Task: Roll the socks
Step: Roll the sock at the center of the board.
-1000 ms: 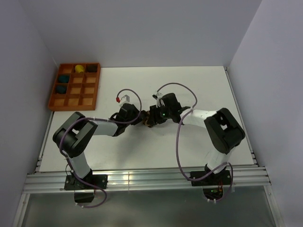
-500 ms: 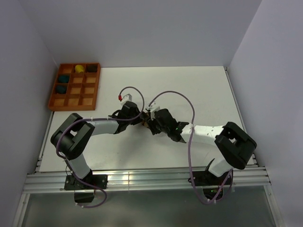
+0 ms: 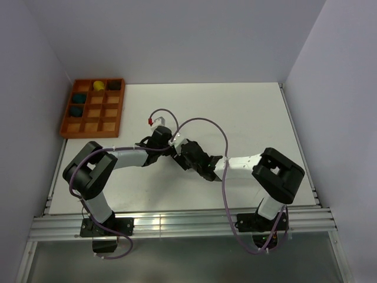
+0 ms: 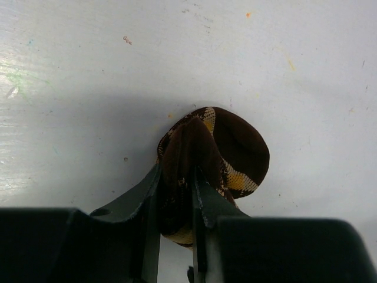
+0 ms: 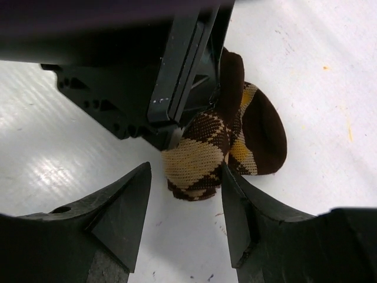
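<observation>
The socks [image 4: 227, 147] are a tight dark-brown and tan argyle roll lying on the white table [image 4: 88, 76]. My left gripper [image 4: 177, 177] is shut on the near side of the roll, with fabric pinched between its fingers [image 4: 147, 197]. In the right wrist view the socks [image 5: 200, 156] lie just ahead of my right gripper [image 5: 185, 177], which is open with its tips on either side of the roll's tan end. The left gripper [image 5: 177, 76] holds the roll from behind it. In the top view both grippers, left [image 3: 169, 147] and right [image 3: 180, 155], meet mid-table and hide the socks.
An orange compartment tray [image 3: 92, 121] stands at the back left of the table, holding two teal sock balls [image 3: 79, 98], a yellow one [image 3: 99, 86] and a dark one [image 3: 113, 85]. Grey walls enclose the table [image 3: 253, 112] on three sides.
My right arm has swung round, and its gripper has turned almost on the spot. Its jaws have opened wider. The left gripper keeps its grip in place.
</observation>
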Controlling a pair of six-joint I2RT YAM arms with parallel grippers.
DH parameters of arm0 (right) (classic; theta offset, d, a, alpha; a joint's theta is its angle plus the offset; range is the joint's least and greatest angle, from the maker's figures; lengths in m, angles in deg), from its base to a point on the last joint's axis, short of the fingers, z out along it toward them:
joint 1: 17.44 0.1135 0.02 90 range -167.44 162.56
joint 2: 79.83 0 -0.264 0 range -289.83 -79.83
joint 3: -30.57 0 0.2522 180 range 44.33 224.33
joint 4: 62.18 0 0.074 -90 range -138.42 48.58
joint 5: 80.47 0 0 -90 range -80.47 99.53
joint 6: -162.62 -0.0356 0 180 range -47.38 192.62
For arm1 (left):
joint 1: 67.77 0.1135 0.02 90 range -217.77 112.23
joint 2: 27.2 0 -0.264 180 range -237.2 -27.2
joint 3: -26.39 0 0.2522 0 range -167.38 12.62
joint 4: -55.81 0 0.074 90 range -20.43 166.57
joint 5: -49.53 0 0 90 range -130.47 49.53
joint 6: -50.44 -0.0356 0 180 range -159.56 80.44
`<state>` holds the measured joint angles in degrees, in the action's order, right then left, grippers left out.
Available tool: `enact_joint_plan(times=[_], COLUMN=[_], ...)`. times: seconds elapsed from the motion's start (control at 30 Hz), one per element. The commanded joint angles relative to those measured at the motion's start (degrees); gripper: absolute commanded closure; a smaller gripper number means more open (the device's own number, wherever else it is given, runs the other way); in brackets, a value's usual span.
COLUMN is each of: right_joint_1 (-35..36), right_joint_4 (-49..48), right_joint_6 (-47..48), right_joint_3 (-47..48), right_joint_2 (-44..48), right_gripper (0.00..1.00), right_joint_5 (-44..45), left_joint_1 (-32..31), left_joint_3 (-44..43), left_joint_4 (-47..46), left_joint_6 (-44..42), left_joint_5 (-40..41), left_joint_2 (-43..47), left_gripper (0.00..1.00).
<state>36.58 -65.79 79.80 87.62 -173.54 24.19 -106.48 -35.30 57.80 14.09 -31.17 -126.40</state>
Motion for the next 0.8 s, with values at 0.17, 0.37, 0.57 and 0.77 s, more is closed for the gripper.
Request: enact_joint_plan(times=[0.17,0.37,0.57,0.77], right_joint_1=[2.49,1.97,-3.82,-10.41], right_joint_4=[-1.01,1.1,5.4,16.36], right_joint_6=[2.23,-1.64,-7.09,-11.31], right_joint_3=[4.0,3.65,2.24,6.8], right_joint_2=[-7.8,-9.74,-5.62,-5.33], right_gripper=[0.56,1.0,1.0,1.0], right_joint_5=[7.22,6.97,-5.32,-22.02], left_joint_1=[-0.57,-0.57,-0.57,-0.48], left_joint_3=[0.02,0.81,2.39,4.06], left_joint_4=[6.23,5.01,4.13,3.77], left_joint_6=[-3.2,-3.37,-3.55,-2.33], left_joint_5=[-0.69,-1.3,0.71,3.96], left_joint_2=[-0.12,1.37,5.32,10.6], left_gripper=[0.85,0.82,0.47,0.17])
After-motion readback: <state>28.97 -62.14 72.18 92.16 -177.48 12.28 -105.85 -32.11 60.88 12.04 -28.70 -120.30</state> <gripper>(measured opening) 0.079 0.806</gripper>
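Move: The left hand, its fingers already on the partly rolled sock, has the bundle's middle about 1 cm ahead, 2 cm to its right and 2 cm below. From the half-open right hand, the same bundle lies roughly 3 cm ahead, 1 cm to the left and 2 cm below. The left fingertips are the right hand's close neighbour, some 2 cm ahead of it, 3 cm to its left and slightly lower. The right hand eases down and forward about 2 cm onto the near side of the rolled sock and shuts its fingers on it beside the left gripper, then tips its fingers some 10 degrees further down while keeping the pinch. Only once that grip is made does the left hand spread its fingers wide, let go of the sock and draw off about 2.5 cm to the left, rising a little and backing slightly. ##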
